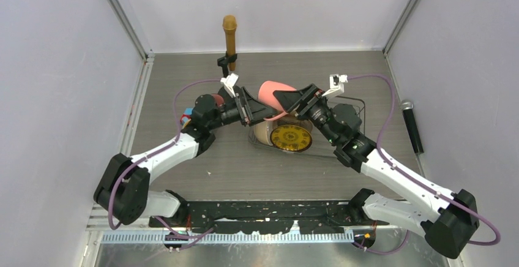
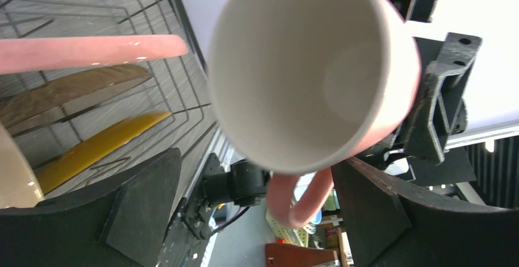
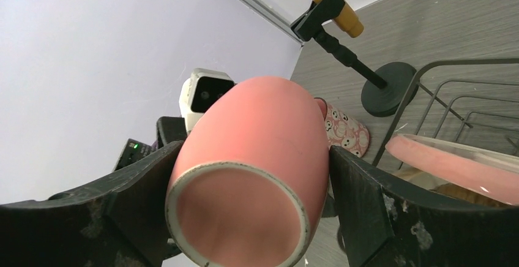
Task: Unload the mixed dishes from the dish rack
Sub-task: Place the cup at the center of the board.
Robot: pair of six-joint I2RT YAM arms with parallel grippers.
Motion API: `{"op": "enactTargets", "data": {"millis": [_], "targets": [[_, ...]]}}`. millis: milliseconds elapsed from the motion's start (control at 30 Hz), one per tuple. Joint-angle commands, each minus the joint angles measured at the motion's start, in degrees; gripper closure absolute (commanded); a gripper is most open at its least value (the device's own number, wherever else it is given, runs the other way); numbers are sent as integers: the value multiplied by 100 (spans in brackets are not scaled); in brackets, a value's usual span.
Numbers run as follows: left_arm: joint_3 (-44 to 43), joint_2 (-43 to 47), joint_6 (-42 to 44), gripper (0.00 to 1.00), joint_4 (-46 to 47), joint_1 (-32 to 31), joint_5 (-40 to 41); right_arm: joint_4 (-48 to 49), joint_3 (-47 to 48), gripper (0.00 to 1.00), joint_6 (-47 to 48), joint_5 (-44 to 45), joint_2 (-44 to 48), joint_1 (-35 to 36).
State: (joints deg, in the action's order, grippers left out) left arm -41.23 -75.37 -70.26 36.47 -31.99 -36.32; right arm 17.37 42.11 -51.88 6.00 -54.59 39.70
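A pink mug with a cream inside hangs in the air above the black wire dish rack. My right gripper is shut on its body, one finger on each side. My left gripper is open, and the mug's handle hangs between its spread fingers without touching them. In the rack stand a large pink plate, a brownish bowl, a yellow patterned plate and a cream bowl.
A microphone stand with a tan microphone stands behind the rack, its round base beside the rack's corner. A pink patterned mug stands on the table near that base. A black microphone lies at the right. Toy blocks sit by my left arm.
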Motion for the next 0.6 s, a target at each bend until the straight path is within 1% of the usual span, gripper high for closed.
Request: {"op": "enactTargets", "data": {"millis": [0, 67, 200, 367, 433, 467, 533, 567], "targets": [[-137, -153, -505, 8, 1302, -82, -117, 1454, 79, 81, 59, 234, -168, 197], [-139, -243, -599, 18, 1477, -93, -142, 1589, 62, 81, 62, 283, -257, 276], [-114, -381, -836, 50, 1843, -103, -169, 1654, 12, 81, 109, 504, -290, 353], [-89, -452, -972, 81, 2054, -106, -132, 1783, -125, 81, 93, 530, -302, 386], [-51, -480, -1044, 99, 2163, -116, -71, 1818, -184, 81, 34, 515, -306, 386], [-25, -498, -1086, 100, 2229, -130, -26, 1804, -198, 81, 19, 507, -307, 388], [16, -553, -1190, 100, 2453, -140, 15, 1713, -217, 74, -4, 480, -294, 389], [40, -583, -1253, 100, 2601, -140, 23, 1676, -231, 61, -6, 461, -273, 387]]}}
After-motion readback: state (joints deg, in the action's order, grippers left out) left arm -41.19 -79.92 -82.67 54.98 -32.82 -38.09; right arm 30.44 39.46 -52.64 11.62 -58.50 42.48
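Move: The pink cup's handle, hanging on the cup's near side, lies about 3 cm above the left hand's open grip, 2 cm to the right and 2 cm back; the cup's middle is some 4 cm ahead, 3 cm right and 4 cm above. In the rack, about 14 cm below, the pink plate stands 5 cm ahead and 7 cm right, the yellow dish 2 cm back and 8 cm right. For the right hand, the held cup is about 1 cm ahead and 1 cm left, level, its handle roughly 5 cm back. The pink cup's handle is taken by the left hand, which rises about 4 cm, easing slightly right, its fingertips tipping up some 10 degrees, while the wide-open fingers close and pinch the handle from below and above. The right hand keeps its hold on the cup body, edging about 1 cm forward and 1 cm left, dipping slightly, then rising to end 1 cm higher. ##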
